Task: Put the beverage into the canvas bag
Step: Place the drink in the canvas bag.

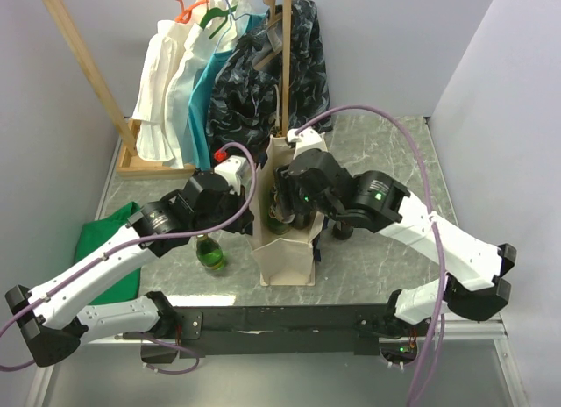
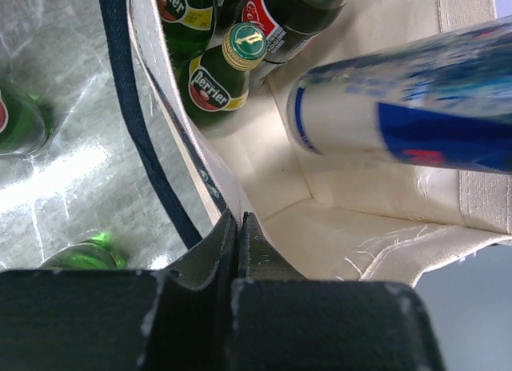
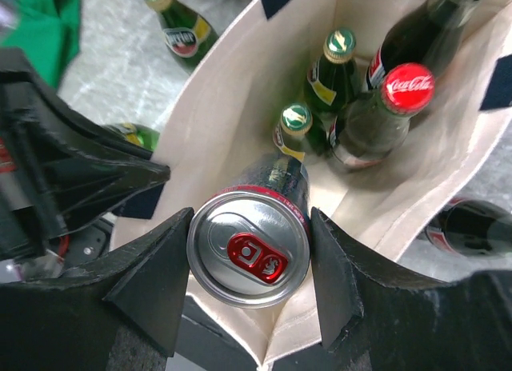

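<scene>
The cream canvas bag with navy trim stands upright mid-table. My left gripper is shut on its left rim, one finger inside and one outside the wall. My right gripper is shut on a blue and silver beverage can with a red tab, held top-up in the bag's mouth, above the bag's floor. The can also shows in the left wrist view. In the top view the right gripper sits over the opening. Inside stand two Perrier bottles and two Coca-Cola bottles.
Green bottles stand on the table left of the bag, and a dark bottle stands to its right. A green cloth lies at the left edge. A wooden clothes rack with hung garments stands behind.
</scene>
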Robot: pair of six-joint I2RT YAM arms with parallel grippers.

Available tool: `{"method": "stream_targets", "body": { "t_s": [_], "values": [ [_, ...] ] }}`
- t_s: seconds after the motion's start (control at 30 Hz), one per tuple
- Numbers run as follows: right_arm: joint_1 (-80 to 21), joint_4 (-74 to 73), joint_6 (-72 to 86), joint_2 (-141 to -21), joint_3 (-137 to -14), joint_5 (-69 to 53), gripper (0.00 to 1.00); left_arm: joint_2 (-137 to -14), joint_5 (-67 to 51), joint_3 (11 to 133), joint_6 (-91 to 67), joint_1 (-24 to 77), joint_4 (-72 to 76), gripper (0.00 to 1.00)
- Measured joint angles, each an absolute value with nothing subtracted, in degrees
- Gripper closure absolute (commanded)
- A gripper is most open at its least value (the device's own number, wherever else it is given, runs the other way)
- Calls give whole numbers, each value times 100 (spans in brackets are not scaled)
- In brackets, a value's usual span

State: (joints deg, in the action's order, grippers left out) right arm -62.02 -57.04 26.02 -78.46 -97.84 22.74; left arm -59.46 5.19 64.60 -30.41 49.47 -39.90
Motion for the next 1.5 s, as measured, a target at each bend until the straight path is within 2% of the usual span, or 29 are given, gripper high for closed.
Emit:
{"method": "stream_targets", "body": {
  "t_s": [0.67, 1.5],
  "values": [
    [-6211, -5092, 2655, -8200, -8750, 2014, 100, -6077, 283, 6460, -2910, 4947, -3745, 99],
    [-6211, -4351, 2606, -8359, -8202, 1761, 100, -6099, 287, 6460, -2834, 4947, -3717, 99]
  ]
}}
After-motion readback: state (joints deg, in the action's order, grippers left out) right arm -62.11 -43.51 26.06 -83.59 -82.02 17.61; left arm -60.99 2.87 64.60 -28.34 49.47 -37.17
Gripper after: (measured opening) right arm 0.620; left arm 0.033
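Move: The right hand holds the beverage can over the bag; the free floor spot lies about 3 cm ahead, 5 cm left and 22 cm below. From that hand the near Perrier stands roughly 8 cm ahead, 3 cm left, and the near Coke 11 cm ahead, 4 cm right, both nearly 20 cm down. From the left hand, shut on the bag's left rim, the spot is some 2 cm ahead, 6 cm right and 16 cm below. Right hand lowers the gripped can about 10 cm, easing 4 cm left; left fingers keep pinching the bag's rim. ##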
